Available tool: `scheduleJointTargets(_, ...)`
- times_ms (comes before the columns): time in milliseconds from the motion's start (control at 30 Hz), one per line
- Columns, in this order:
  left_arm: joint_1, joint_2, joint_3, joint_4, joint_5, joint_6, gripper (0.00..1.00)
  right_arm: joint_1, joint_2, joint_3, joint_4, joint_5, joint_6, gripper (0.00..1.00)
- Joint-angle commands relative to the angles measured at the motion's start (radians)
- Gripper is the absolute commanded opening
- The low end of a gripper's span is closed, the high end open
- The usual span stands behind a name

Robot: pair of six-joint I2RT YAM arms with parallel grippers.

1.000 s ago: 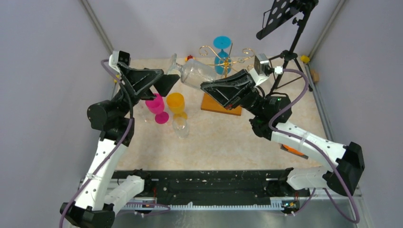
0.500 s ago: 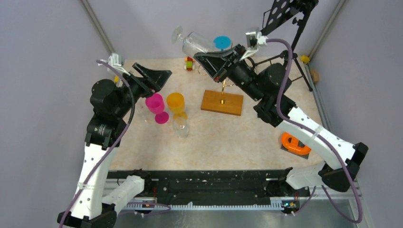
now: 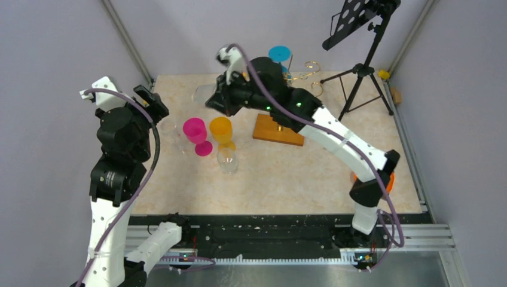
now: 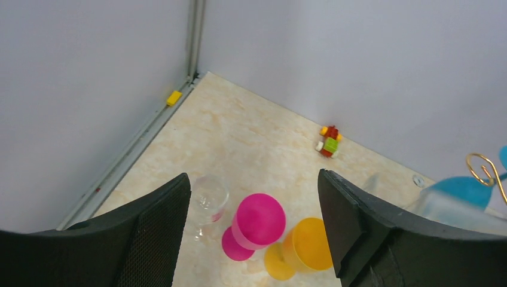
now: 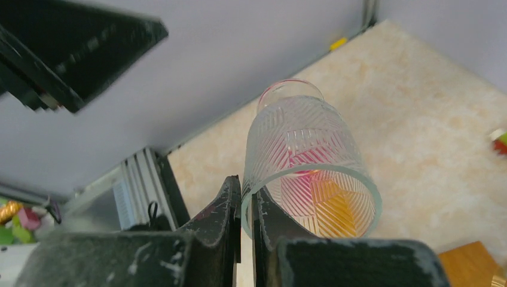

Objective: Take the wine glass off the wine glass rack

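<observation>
The clear ribbed wine glass (image 5: 299,143) hangs in the air left of the wine glass rack, and my right gripper (image 5: 246,203) is shut on its rim, one finger inside the bowl. From above, the glass (image 3: 202,93) pokes out left of the right gripper (image 3: 216,99). The gold wire rack (image 3: 304,67) stands on its orange-brown base (image 3: 278,131) and a blue glass (image 3: 278,54) hangs on it. At the table's left my left gripper (image 3: 150,99) is open and empty (image 4: 254,179), above the cups.
A pink glass (image 3: 196,130), an orange glass (image 3: 221,128) and two clear glasses (image 3: 227,159) (image 4: 209,194) stand left of the base. A black tripod (image 3: 359,72) is at the back right. A small brick toy (image 4: 329,140) lies by the back wall.
The right arm swung the clear glass left and down. The left arm pulled back to the left and its jaws opened wider.
</observation>
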Motion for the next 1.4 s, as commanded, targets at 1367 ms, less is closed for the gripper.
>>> scheduleJointTargets(1367,0.003,-0.134,-0.003,0.075,-0.113,0.017,0.79,0.248,0.664,0.385,-0.479,0.206,-0.109,0.00)
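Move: The right hand holds the clear wine glass by its rim. The bare spot it goes to is roughly 3 cm back, 8 cm left and 50 cm below. Near that spot, a standing clear glass is almost straight under the hand, 1 cm to its right. The yellow glass is about 11 cm ahead and 1 cm left, the magenta one about 10 cm ahead and 9 cm left. From the empty left hand the spot is some 3 cm back, 7 cm right and 50 cm down. Still pinching the clear glass at its rim, the right hand sinks some 33 cm towards the bare spot beside the standing clear glass, fast at first and then slowing. It also goes about 9 cm left and 6 cm back, tipping nearly 50 degrees so that fingers and glass foot turn down. The open, empty left hand backs off about 5 cm, rising and shifting left. ##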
